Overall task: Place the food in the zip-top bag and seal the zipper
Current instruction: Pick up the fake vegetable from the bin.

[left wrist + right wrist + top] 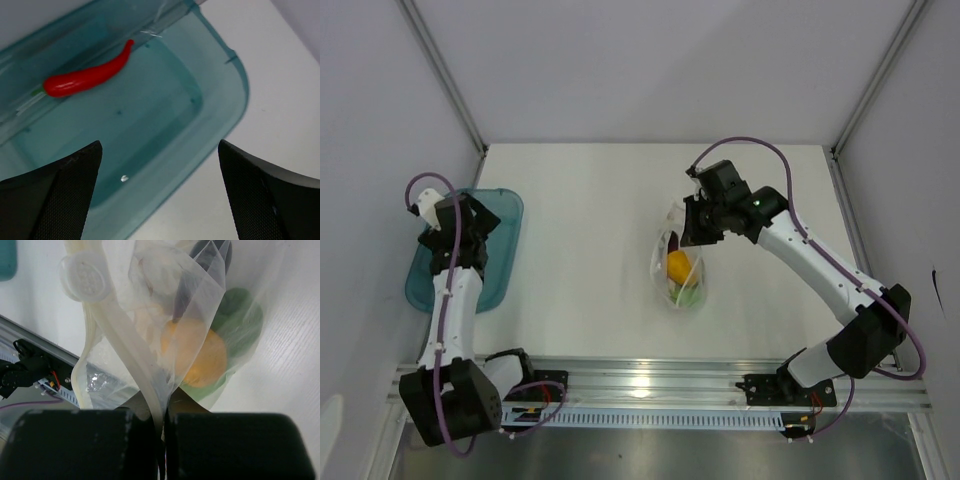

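The clear zip-top bag [680, 268] lies mid-table, its far mouth edge lifted. My right gripper [692, 228] is shut on that edge; in the right wrist view the zipper strip [131, 371] runs down between the closed fingers. Inside the bag I see the yellow pepper [196, 356], a green vegetable [240, 322] and the dark eggplant [212, 255]. The red chili [87, 77] lies in the teal tray [220, 95]. My left gripper [460, 222] hovers over the tray, open and empty, its midpoint [160, 175] near the tray's rim.
The teal tray [505, 215] sits at the table's left edge beside the left wall. An aluminium rail [650, 385] runs along the near edge. White walls close in the back and sides.
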Robot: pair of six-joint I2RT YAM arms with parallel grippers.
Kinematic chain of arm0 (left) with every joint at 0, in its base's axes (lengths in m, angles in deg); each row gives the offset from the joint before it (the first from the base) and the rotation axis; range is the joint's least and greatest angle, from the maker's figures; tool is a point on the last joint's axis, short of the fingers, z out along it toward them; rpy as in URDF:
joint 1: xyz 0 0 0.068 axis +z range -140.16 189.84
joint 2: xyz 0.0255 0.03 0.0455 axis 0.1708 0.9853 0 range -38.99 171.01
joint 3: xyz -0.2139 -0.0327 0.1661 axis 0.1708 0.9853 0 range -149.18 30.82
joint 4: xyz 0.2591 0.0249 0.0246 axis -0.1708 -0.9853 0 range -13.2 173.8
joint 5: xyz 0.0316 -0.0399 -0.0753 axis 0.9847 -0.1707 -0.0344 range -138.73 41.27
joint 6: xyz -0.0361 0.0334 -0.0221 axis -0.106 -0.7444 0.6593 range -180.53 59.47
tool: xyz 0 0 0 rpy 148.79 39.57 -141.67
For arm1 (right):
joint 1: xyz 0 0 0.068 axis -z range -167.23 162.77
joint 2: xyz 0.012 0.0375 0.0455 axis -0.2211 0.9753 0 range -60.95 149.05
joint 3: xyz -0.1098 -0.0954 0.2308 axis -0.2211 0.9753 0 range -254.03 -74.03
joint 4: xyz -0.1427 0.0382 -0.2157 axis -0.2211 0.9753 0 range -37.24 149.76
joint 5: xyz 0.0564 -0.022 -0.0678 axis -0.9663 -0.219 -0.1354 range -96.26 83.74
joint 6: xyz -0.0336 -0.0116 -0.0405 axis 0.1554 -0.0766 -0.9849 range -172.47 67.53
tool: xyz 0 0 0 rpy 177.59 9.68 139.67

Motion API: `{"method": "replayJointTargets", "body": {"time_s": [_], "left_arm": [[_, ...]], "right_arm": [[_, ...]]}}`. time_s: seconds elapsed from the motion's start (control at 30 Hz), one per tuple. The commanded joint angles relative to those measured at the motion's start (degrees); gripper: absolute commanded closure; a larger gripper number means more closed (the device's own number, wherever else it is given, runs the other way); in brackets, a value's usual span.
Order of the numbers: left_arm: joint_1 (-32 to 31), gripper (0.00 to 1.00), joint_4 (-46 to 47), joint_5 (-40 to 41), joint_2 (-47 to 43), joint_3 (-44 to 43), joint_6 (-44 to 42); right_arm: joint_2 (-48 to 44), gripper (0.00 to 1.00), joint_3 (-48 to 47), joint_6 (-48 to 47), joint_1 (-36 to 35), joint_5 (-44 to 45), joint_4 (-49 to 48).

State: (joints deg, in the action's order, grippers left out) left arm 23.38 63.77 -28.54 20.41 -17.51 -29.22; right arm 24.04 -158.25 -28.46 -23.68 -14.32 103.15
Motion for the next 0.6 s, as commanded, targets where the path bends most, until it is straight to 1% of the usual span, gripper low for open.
{"method": "replayJointTargets", "body": {"time_s": [0.0,0.1,0.17,0.27,0.37,0.4,0.43,0.47,0.53,0.57], "left_arm": [[5.9,0.01,3.5,-2.0,4.3,0.4,-9.6],[9.2,0.01,4.3,0.5,7.6,-0.3,-12.3],[9.7,0.02,9.5,1.0,8.7,1.1,-15.7],[10.4,0.02,12.4,2.7,12.5,0.2,-19.3],[12.9,0.04,13.0,0.3,16.5,-0.4,-21.9],[14.2,0.03,15.9,-1.1,17.2,0.0,-22.7],[15.0,0.03,17.6,-6.9,18.5,0.3,-24.3],[15.5,0.0,19.3,-9.6,19.1,0.8,-25.6],[16.1,0.0,23.5,-12.7,20.7,1.1,-30.1],[16.4,0.01,24.2,-13.2,21.8,1.1,-31.0]], "right_arm": [[0.2,1.0,0.3,-1.6,0.2,-2.6,-3.8],[0.4,1.0,0.8,-1.8,0.2,-3.9,-5.6],[1.1,1.0,0.7,-1.9,0.2,-5.6,-5.9],[1.2,1.0,1.3,-2.0,0.2,-7.7,-6.1],[0.8,1.0,1.7,-2.2,0.1,-9.3,-6.0],[0.6,1.0,2.0,-2.2,0.2,-9.8,-5.7],[0.4,1.0,2.4,-2.2,0.2,-10.3,-5.8],[0.0,1.0,2.7,-2.2,0.2,-11.1,-5.9],[-0.1,1.0,3.5,-2.4,0.2,-11.7,-5.7],[-0.1,1.0,3.6,-2.6,0.1,-12.0,-5.6]]}}
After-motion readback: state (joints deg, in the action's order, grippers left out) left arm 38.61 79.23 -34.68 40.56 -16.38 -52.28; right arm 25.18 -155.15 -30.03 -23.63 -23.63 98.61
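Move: The red pepper lies on the bin floor against its left wall, about 10 cm to the left of the left hand, 2 cm ahead and 16 cm below. The bin's middle is roughly 4 cm left and 2 cm ahead of that hand, 14 cm down; its left wall runs about 14 cm left, 2 cm ahead, 13 cm down. From the right hand the pepper is some 56 cm left, 6 cm ahead and 18 cm below. Still pinching the bag's top edge, the right hand eases about 2.5 cm left, then slightly back and down as well. The empty left hand, fingers kept wide open, sweeps 10 cm left while sinking about 8 cm towards the red pepper, its fingers tipping some 20 degrees further down; it touches nothing yet. ##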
